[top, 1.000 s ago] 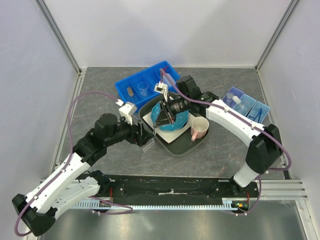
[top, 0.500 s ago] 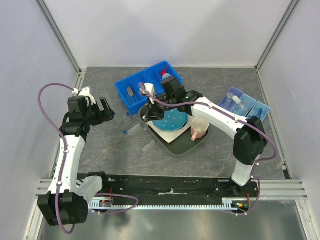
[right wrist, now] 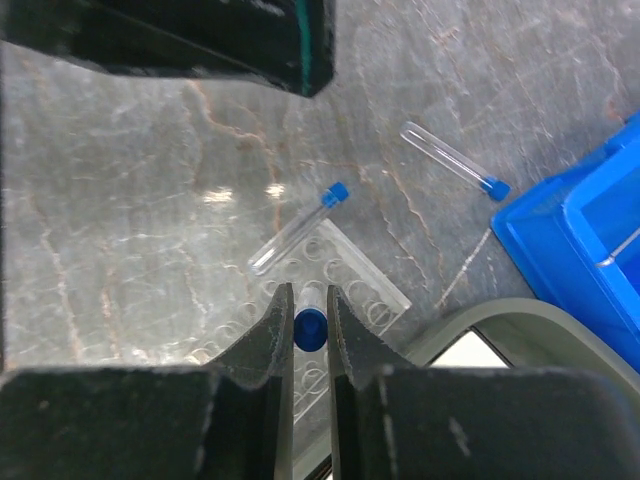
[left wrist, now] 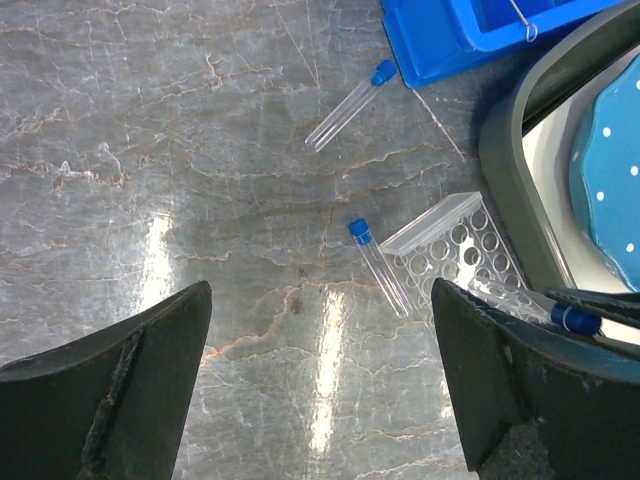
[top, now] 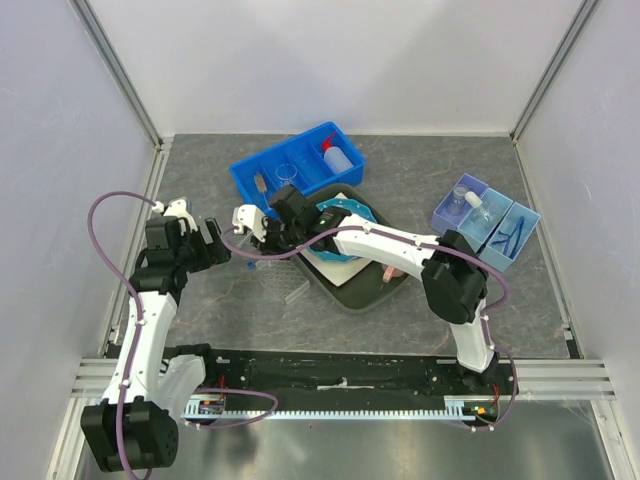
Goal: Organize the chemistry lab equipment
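Observation:
My right gripper (right wrist: 311, 300) is shut on a blue-capped vial (right wrist: 311, 328), held strongly tilted just above the clear rack (right wrist: 345, 285). In the top view this gripper (top: 268, 243) hangs left of the black tray. Two more blue-capped vials lie flat on the table: one (left wrist: 380, 268) beside the rack (left wrist: 455, 255), the other (left wrist: 345, 105) farther off. My left gripper (left wrist: 320, 290) is open over bare table, left of the rack (top: 296, 290); the top view puts it (top: 215, 245) near the left wall.
A blue bin (top: 250, 170) at the back holds a white squeeze bottle (top: 340, 157), a beaker (top: 287, 172) and a brush (top: 260, 185). The black tray (top: 350, 295) carries the blue dotted plate (top: 335, 210). Light-blue trays (top: 462, 188) sit at the right.
My right arm has swung left from the tray to over the rack with the vial. My left arm pulled back from the tray to the left and opened wide.

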Action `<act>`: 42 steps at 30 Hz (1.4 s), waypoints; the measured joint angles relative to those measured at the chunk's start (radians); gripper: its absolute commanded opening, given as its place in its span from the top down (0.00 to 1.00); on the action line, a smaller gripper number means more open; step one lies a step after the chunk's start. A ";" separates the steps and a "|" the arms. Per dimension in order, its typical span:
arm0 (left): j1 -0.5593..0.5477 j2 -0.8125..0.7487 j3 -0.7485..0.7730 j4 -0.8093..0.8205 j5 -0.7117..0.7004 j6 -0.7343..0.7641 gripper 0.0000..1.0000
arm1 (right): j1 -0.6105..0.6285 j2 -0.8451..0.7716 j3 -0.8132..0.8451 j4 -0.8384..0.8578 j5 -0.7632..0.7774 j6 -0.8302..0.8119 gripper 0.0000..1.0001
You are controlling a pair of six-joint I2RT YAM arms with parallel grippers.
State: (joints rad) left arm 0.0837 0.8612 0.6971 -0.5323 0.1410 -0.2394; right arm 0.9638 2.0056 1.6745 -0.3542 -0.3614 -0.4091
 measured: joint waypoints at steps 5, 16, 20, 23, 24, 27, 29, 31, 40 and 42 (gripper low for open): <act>0.000 0.034 0.000 0.023 0.000 0.002 0.07 | 0.000 0.031 0.007 0.023 0.079 -0.006 0.87; 0.000 0.055 0.000 0.034 0.011 0.002 0.07 | -0.005 0.053 0.015 0.054 0.179 -0.006 0.86; 0.000 0.055 0.000 0.034 0.019 0.002 0.07 | -0.005 0.053 0.015 0.055 0.192 -0.003 0.86; 0.000 0.055 0.000 0.034 0.019 0.002 0.07 | -0.006 0.055 0.015 0.055 0.200 0.000 0.86; 0.000 0.055 0.000 0.034 0.019 0.002 0.07 | -0.007 0.055 0.015 0.055 0.202 0.002 0.86; 0.000 0.055 0.000 0.034 0.021 0.002 0.07 | -0.011 0.055 0.014 0.055 0.203 0.008 0.86; 0.000 0.055 0.000 0.034 0.022 0.002 0.07 | -0.013 0.055 0.011 0.056 0.203 0.012 0.86; 0.000 0.055 0.000 0.034 0.023 0.002 0.07 | -0.016 0.055 0.005 0.058 0.201 0.017 0.86; 0.000 0.055 0.000 0.034 0.027 0.002 0.07 | -0.031 0.077 0.001 0.061 0.180 0.050 0.85; 0.000 0.055 0.000 0.034 0.027 0.002 0.07 | -0.033 0.086 0.001 0.061 0.173 0.058 0.84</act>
State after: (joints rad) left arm 0.0837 0.9161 0.6971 -0.4984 0.1677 -0.2371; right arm 0.9306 2.0914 1.6756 -0.2928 -0.1886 -0.3511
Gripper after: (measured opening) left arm 0.931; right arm 0.173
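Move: The right hand grips a capped test tube, its lower end reaching out to the left. The clear tube rack's middle is about 12 cm below this hand, 2 cm ahead and 2 cm to the left. A loose tube lies roughly 5 cm left of the rack's middle and 1 cm farther out; another is about 11 cm ahead of the hand and 9 cm to the left. From the idle left hand the rack is some 12 cm right, 4 cm ahead and 12 cm below. Forward about 5 cm and down about 4 cm, the right hand carries the tube's free end over the rack towards the front corner holes, most of the forward travel coming first and the steepest sinking last. Meanwhile it turns some 10 degrees clockwise, the shut fingers keeping their hold on the blue cap and the tube still slanting down to the left. ##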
